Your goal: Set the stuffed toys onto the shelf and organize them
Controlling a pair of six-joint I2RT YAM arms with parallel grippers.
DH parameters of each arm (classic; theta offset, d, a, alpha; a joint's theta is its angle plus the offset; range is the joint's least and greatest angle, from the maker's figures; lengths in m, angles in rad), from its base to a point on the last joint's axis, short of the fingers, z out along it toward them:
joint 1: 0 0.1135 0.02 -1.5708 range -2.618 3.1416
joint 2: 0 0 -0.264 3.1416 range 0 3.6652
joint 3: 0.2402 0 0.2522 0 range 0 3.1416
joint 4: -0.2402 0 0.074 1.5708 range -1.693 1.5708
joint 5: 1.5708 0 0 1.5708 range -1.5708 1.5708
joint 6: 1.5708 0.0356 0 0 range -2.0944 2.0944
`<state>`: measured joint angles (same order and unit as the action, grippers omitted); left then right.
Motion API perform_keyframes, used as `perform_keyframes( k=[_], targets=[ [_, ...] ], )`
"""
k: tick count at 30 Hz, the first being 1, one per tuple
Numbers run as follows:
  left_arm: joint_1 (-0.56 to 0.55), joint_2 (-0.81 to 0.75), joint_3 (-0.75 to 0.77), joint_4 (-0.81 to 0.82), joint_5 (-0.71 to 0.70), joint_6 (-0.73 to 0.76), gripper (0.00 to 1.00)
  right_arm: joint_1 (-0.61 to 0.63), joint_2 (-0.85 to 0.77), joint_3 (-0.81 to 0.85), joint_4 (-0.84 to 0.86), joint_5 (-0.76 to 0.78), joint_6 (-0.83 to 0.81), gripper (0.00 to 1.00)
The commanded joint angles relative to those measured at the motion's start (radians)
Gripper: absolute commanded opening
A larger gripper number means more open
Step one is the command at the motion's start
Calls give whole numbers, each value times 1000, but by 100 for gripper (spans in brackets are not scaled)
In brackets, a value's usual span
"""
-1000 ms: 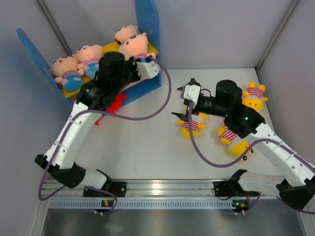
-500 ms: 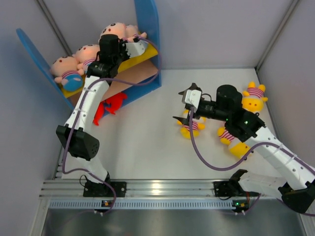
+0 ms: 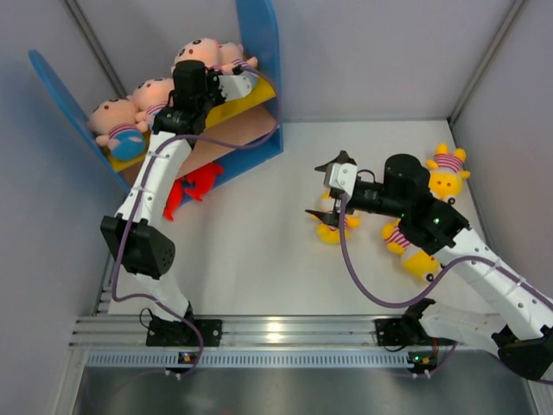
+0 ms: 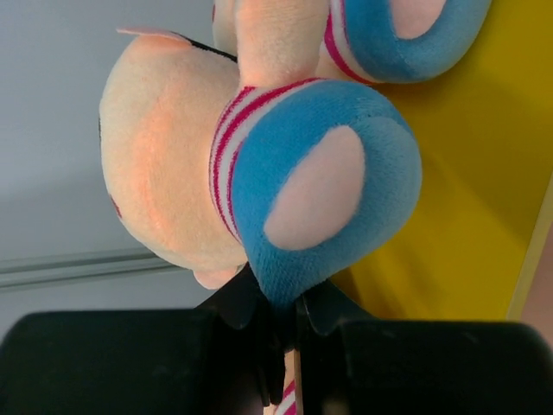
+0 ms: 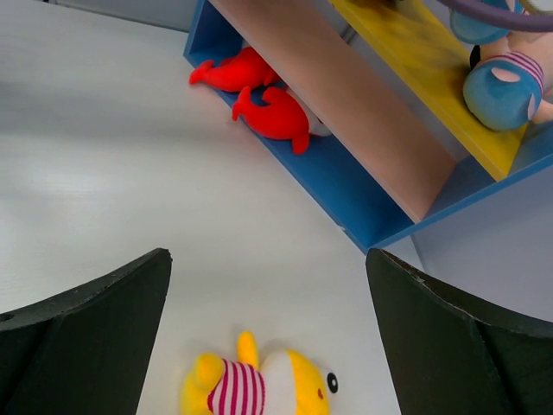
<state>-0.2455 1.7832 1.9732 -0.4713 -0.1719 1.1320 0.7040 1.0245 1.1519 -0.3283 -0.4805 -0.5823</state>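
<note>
The shelf [image 3: 259, 52] leans at the back left, with blue side panels, a yellow upper board [image 3: 246, 99] and a tan lower board [image 5: 346, 95]. Four pink-faced dolls [image 3: 117, 121] lie on the yellow board. My left gripper [image 3: 199, 71] is shut on the blue bottom of the rear doll [image 4: 294, 173] over the yellow board [image 4: 467, 199]. Two red monsters [image 3: 199, 181] lie at the shelf's foot and also show in the right wrist view [image 5: 268, 108]. My right gripper [image 5: 266, 255] is open and empty above a yellow striped toy [image 5: 259, 385], not touching it.
Two more yellow striped toys [image 3: 445, 173] [image 3: 410, 246] lie at the right, beside the right arm and near the right wall. A second doll's blue bottom [image 4: 389, 35] lies just beyond the held one. Grey walls close in the back and sides.
My left arm has swung up from the shelf's front to the upper board, and the doll near it has shifted back and left. My right gripper has barely moved over the yellow toy.
</note>
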Motion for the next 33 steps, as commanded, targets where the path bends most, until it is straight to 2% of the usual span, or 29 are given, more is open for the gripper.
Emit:
perform_keyframes(
  k=[1, 6, 15, 17, 18, 21, 25, 30, 33],
  targets=[
    [5, -25, -45, 66, -21, -4, 0, -11, -29, 2, 55, -35, 2, 96],
    [18, -47, -128, 68, 28, -61, 0, -9, -23, 0, 64, -50, 12, 96],
    [49, -36, -108, 68, 84, -110, 0, -9, -30, 0, 46, -53, 18, 96],
    [51, -47, -117, 69, 80, -115, 10, -11, -27, 2, 46, -53, 22, 96],
    [51, -50, -120, 71, 74, -121, 30, -11, -27, 2, 46, -53, 24, 96],
    [54, -67, -132, 69, 69, -130, 56, -11, -23, -1, 46, -55, 24, 96],
    [54, -82, -154, 69, 71, -129, 72, -11, -23, 0, 46, -56, 29, 96],
    [54, -122, -157, 69, 90, -155, 78, -11, -15, 12, 37, -27, 64, 97],
    [54, -159, -175, 68, 104, -161, 84, -11, -1, 22, 43, 57, 153, 97]
  ],
)
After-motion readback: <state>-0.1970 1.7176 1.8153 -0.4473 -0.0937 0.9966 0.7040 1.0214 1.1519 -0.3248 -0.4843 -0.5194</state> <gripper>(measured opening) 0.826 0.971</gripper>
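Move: The left hand already pinches the boy doll by its blue bottom. The gap for it on the yellow shelf lies about 8 cm below, 2 cm ahead and 3 cm to the left. To the right of the gap sits the right-hand doll, 6 cm to the hand's right and 4 cm ahead; the middle doll is some 14 cm left and 4 cm back, both roughly 6 cm lower. From the idle right hand the gap is some 28 cm ahead and 27 cm left, about level. Still pinching the doll's blue bottom, the left hand sinks quickly by about 5.5 cm to bring it down onto the yellow shelf between its neighbours, tipping slightly more downward and easing a centimetre left. There it pauses, opens its nearly shut fingers wide to let go of the doll, and starts up again by about a centimetre. ##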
